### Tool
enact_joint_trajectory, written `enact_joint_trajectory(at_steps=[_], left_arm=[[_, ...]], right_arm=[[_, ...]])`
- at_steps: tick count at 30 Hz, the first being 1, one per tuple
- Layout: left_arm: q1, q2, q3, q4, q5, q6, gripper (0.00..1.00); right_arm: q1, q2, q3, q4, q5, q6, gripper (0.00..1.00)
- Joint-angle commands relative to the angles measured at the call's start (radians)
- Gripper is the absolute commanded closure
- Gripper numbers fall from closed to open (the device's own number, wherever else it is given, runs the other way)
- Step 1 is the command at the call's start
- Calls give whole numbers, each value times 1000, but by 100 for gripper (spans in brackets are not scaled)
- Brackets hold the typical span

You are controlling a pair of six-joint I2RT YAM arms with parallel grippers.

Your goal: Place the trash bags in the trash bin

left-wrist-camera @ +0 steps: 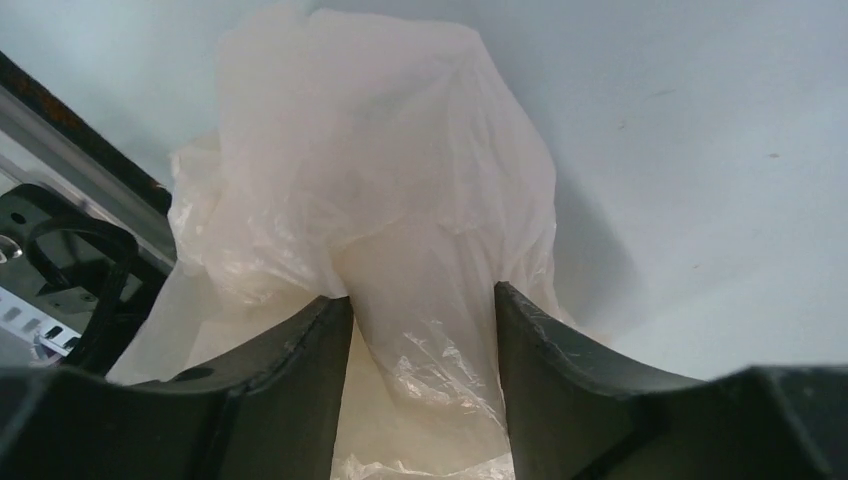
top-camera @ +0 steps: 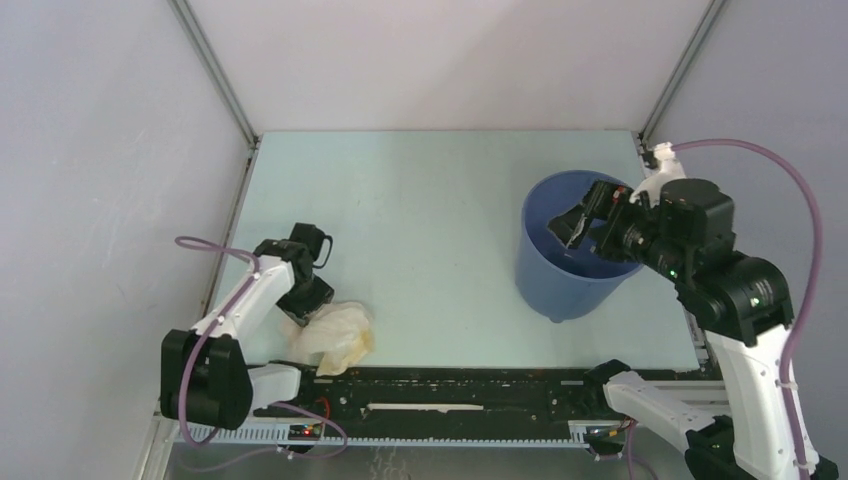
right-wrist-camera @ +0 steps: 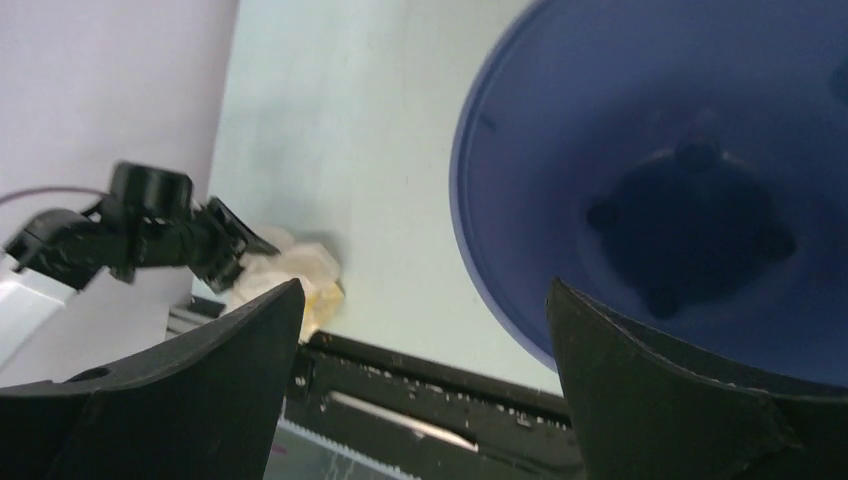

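The trash bag [top-camera: 337,336], thin crinkly cream-white plastic, lies bunched at the table's near left edge. My left gripper [top-camera: 306,308] is down on it. In the left wrist view a fold of the bag [left-wrist-camera: 380,160] fills the gap between the two dark fingers, and the gripper [left-wrist-camera: 420,295] is still open around it. The blue trash bin [top-camera: 568,278] stands upright at the right. My right gripper [top-camera: 577,226] hovers open over its rim with nothing between the fingers. The right wrist view shows the bin's inside [right-wrist-camera: 620,120], the open right gripper [right-wrist-camera: 425,285] and the far bag [right-wrist-camera: 300,265].
A black rail [top-camera: 450,390] runs along the near table edge, right beside the bag. Grey walls with metal frame posts [top-camera: 215,70] close in the left, back and right sides. A pink cable [top-camera: 800,200] loops off the right arm.
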Motion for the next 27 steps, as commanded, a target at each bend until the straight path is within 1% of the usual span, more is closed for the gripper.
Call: enact_joint_trajectory(at_steps=[1,3,6,11,13,16,18,20,22,23,24,25,26,27], left_arm=[[-9,78,122,11,-10,-28,44],[-19,121,182,29,6,-33,46],[-51,151,269,70,-2,-25,54],[-65,167,332,168,81,20,77],[-66,154,330,201,119,30,83],[-66,104,297,281,184,38,86],[-66,71,280,352,240,31,86],[-65,49,283,444,304,33,86],[-66,47,290,544,378,53,87],[-67,51,293,598,422,66,91],[-67,53,297,647,461,76,94],[-69,51,297,697,503,83,96],[-73,42,290,747,537,83,98],[-77,22,279,803,555,80,99]], right_arm=[[-3,23,-21,-69,-91,5,0],[3,24,-16,-71,-118,-11,0],[26,21,4,-70,-106,-31,0],[33,30,46,-89,-85,-92,0],[32,26,44,-65,-96,-112,0],[24,-16,6,49,-208,-169,0],[10,-66,-47,144,-195,-143,0],[-23,-110,-94,230,-227,-129,0],[-39,-104,-100,288,-331,-139,0],[-37,-78,-77,295,-398,-158,0],[-19,-38,-43,286,-433,-173,0],[24,18,10,263,-420,-179,0],[86,57,43,243,-355,-189,0],[173,98,71,228,-265,-200,0]])
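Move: The trash bag lies bunched between and just beside the left hand's open fingers, its middle some 4 cm to the right, 3 cm back and nearly at fingertip height. The table's near edge is roughly 10 cm behind that hand and 4 cm below; the trash bin stands about 50 cm to its right and 11 cm farther out. From the right hand the bag is some 43 cm left, 5 cm back and 34 cm below. The left fingers close from about two-thirds open to nearly shut, pinching a gathered fold of the trash bag, while that hand drags the bag forward nearly level at first, then up and to the right towards the bin, in all some 17 cm forward, 13 up and 12 right, its fingers swinging from straight down to slant forward and right. The right hand, still wide open by the bin's mouth, dips about 3 cm and then rises 7, easing left and back as it swivels counter-clockwise. ##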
